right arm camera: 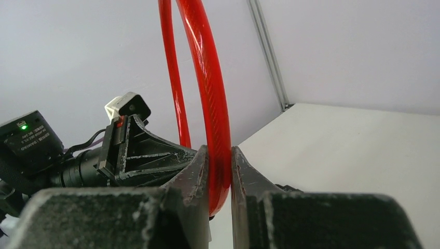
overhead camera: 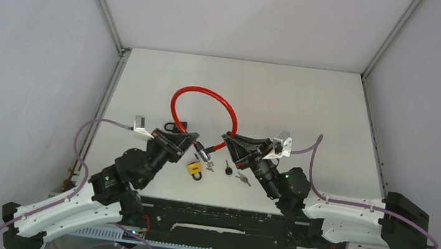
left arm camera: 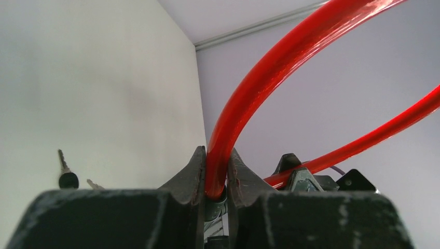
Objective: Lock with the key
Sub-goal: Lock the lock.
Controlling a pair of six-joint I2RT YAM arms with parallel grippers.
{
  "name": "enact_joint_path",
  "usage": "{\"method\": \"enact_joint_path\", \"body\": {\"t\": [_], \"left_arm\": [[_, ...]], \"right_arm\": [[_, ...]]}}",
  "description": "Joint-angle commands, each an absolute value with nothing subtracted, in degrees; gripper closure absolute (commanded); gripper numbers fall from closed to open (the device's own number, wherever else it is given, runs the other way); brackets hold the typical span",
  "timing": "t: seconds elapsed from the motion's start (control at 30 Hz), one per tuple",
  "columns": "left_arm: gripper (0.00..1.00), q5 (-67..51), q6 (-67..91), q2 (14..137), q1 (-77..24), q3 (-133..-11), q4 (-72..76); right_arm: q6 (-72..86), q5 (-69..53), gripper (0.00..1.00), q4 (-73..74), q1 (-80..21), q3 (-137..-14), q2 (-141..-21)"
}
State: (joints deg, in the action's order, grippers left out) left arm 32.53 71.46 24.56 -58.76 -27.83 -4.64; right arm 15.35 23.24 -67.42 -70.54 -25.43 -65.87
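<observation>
A red cable lock (overhead camera: 206, 91) arches up in a loop over the white table (overhead camera: 307, 109). My left gripper (overhead camera: 194, 139) is shut on one end of the cable (left arm camera: 259, 88), just above its grey metal end piece. My right gripper (overhead camera: 227, 139) is shut on the other end of the cable (right arm camera: 207, 93). In each wrist view the cable is pinched between the fingertips, at the left gripper (left arm camera: 216, 171) and at the right gripper (right arm camera: 220, 171). A black-headed key (overhead camera: 228, 165) lies on the table between the two arms, free of both grippers; the left wrist view shows this key (left arm camera: 67, 179) too.
A small yellow padlock (overhead camera: 194, 169) lies near the front edge under the left gripper. More keys (overhead camera: 242, 178) lie right of the black-headed one. A black part (overhead camera: 174, 125) sits by the cable's left side. Grey walls enclose the table.
</observation>
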Motion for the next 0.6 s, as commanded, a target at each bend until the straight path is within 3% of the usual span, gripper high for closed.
{"method": "enact_joint_path", "body": {"t": [0.0,0.4,0.57], "left_arm": [[1.0,31.96,72.36,22.9,-58.97,-28.86,8.18],[1.0,25.26,63.51,26.34,-58.97,-27.69,17.43],[1.0,24.97,62.27,26.04,-58.97,-26.72,19.46]], "right_arm": [[8.11,20.08,0.85,-58.25,-71.84,-25.29,-61.03],[0.17,16.34,0.6,-46.6,-71.43,-28.83,-47.24],[-1.25,15.06,0.55,-43.48,-71.42,-28.83,-43.79]]}}
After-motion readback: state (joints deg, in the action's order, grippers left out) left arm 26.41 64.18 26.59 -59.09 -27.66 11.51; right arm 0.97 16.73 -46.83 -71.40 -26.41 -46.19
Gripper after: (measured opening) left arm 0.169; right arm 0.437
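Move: The red cable's free end is already at the lock, which hangs with its key just under the left fingers: about 2 cm back, 3 right of and 3 below the left hand, and 2 back, 5 left of and 5 below the right. On the table some 30 cm beneath the right hand, the black-headed key lies about 6 ahead and 2 right, the loose keys 3 ahead and 8 right, and the yellow padlock 4 ahead and 10 left. The red cable's end is let go: the right fingers open to nearly half and come free of it, the hand backing away from the lock to the right, up and back by about 6 cm in all while its fingertips tilt up. The left hand keeps its pinch just above the lock and lifts it about 5 cm, drifting slightly right and tipping up some 10 degrees. ##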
